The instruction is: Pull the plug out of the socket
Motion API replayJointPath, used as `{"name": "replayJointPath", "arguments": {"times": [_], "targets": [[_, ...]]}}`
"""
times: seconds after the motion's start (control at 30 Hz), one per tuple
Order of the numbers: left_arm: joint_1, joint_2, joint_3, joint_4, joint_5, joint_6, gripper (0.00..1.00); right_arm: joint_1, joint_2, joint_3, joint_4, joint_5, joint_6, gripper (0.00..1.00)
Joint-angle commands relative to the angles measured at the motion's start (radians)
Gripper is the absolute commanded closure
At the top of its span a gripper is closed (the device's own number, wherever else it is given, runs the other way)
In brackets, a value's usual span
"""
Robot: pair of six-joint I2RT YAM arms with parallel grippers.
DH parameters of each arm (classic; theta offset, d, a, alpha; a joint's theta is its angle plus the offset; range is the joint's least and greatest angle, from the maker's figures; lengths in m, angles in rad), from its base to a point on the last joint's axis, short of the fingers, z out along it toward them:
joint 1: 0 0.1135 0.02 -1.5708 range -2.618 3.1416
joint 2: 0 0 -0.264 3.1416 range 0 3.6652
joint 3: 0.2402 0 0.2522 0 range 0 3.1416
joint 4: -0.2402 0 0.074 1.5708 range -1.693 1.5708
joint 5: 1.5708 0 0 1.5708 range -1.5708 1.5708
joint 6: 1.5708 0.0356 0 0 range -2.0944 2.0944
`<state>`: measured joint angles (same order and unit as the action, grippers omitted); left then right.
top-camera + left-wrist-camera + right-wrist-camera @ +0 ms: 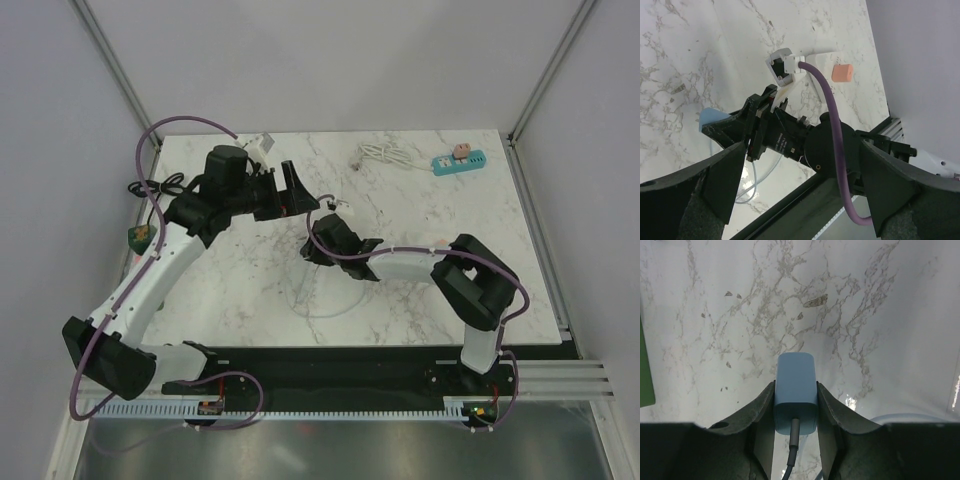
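Observation:
My right gripper is shut on a light blue plug, held a little above the marble table with its grey cable trailing back between the fingers. No socket is attached to it. In the top view the right gripper is at the table's middle, pointing left. The blue plug's corner also shows in the left wrist view. My left gripper hovers just behind it, open and empty, its jaws wide apart. A teal power strip with a pink plug lies at the back right.
A green block sits at the table's left edge; its edge shows in the right wrist view. A coiled white cable lies beside the strip. A thin pale cable loops on the table in front. Black cables lie back left.

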<state>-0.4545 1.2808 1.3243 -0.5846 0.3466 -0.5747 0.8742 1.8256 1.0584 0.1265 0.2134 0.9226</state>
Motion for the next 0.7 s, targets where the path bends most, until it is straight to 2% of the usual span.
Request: {"name": "replayJointPath", "arguments": {"times": [0.0,0.03,0.1,0.3,0.53,0.67], "targets": [[0.034,-0.026,0.009,-0.015,-0.007,0.094,0.00,-0.020,0.046,0.072,-0.010,0.020,-0.070,0.77],[0.039,-0.024,0.009,-0.024,-0.030,0.096,0.00,-0.033,0.047,0.069,-0.014,0.015,-0.077,0.73],[0.043,-0.028,0.001,-0.027,-0.046,0.088,0.00,-0.049,0.047,0.054,-0.021,-0.011,-0.091,0.72],[0.077,-0.024,0.012,-0.021,-0.100,0.058,0.00,-0.061,0.046,0.072,-0.056,-0.078,-0.162,0.55],[0.114,0.023,0.047,-0.018,-0.081,0.070,0.00,-0.061,0.055,0.117,-0.116,-0.174,-0.218,0.25],[0.114,0.031,0.056,-0.017,-0.080,0.059,0.01,-0.072,0.028,0.118,-0.123,-0.174,-0.241,0.15]]}}
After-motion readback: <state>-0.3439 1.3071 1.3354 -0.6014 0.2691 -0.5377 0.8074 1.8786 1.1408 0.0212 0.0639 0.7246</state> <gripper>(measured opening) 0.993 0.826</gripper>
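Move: Shut in the right fingers, the blue plug sits right at that hand point; the bare tabletop meant for it is about 2 cm ahead, 2 cm right and 4 cm down. The loose cable loop lies roughly 8 cm back and 5 cm right of the right hand, and the white socket strip some 27 cm right and 1 cm ahead, both on the table. For the empty left hand, the blue plug is some 22 cm below, about 2 cm ahead and 1 cm right. Lowering the held blue plug onto the marble, the right hand sinks about 2.5 cm while easing forward and right, then opens its fingers wide to let go; as they spread, it turns some 10 degrees counter-clockwise and edges back, left and slightly up. The left hand, open and empty, swings about 5 cm left and forward, high above the table. ##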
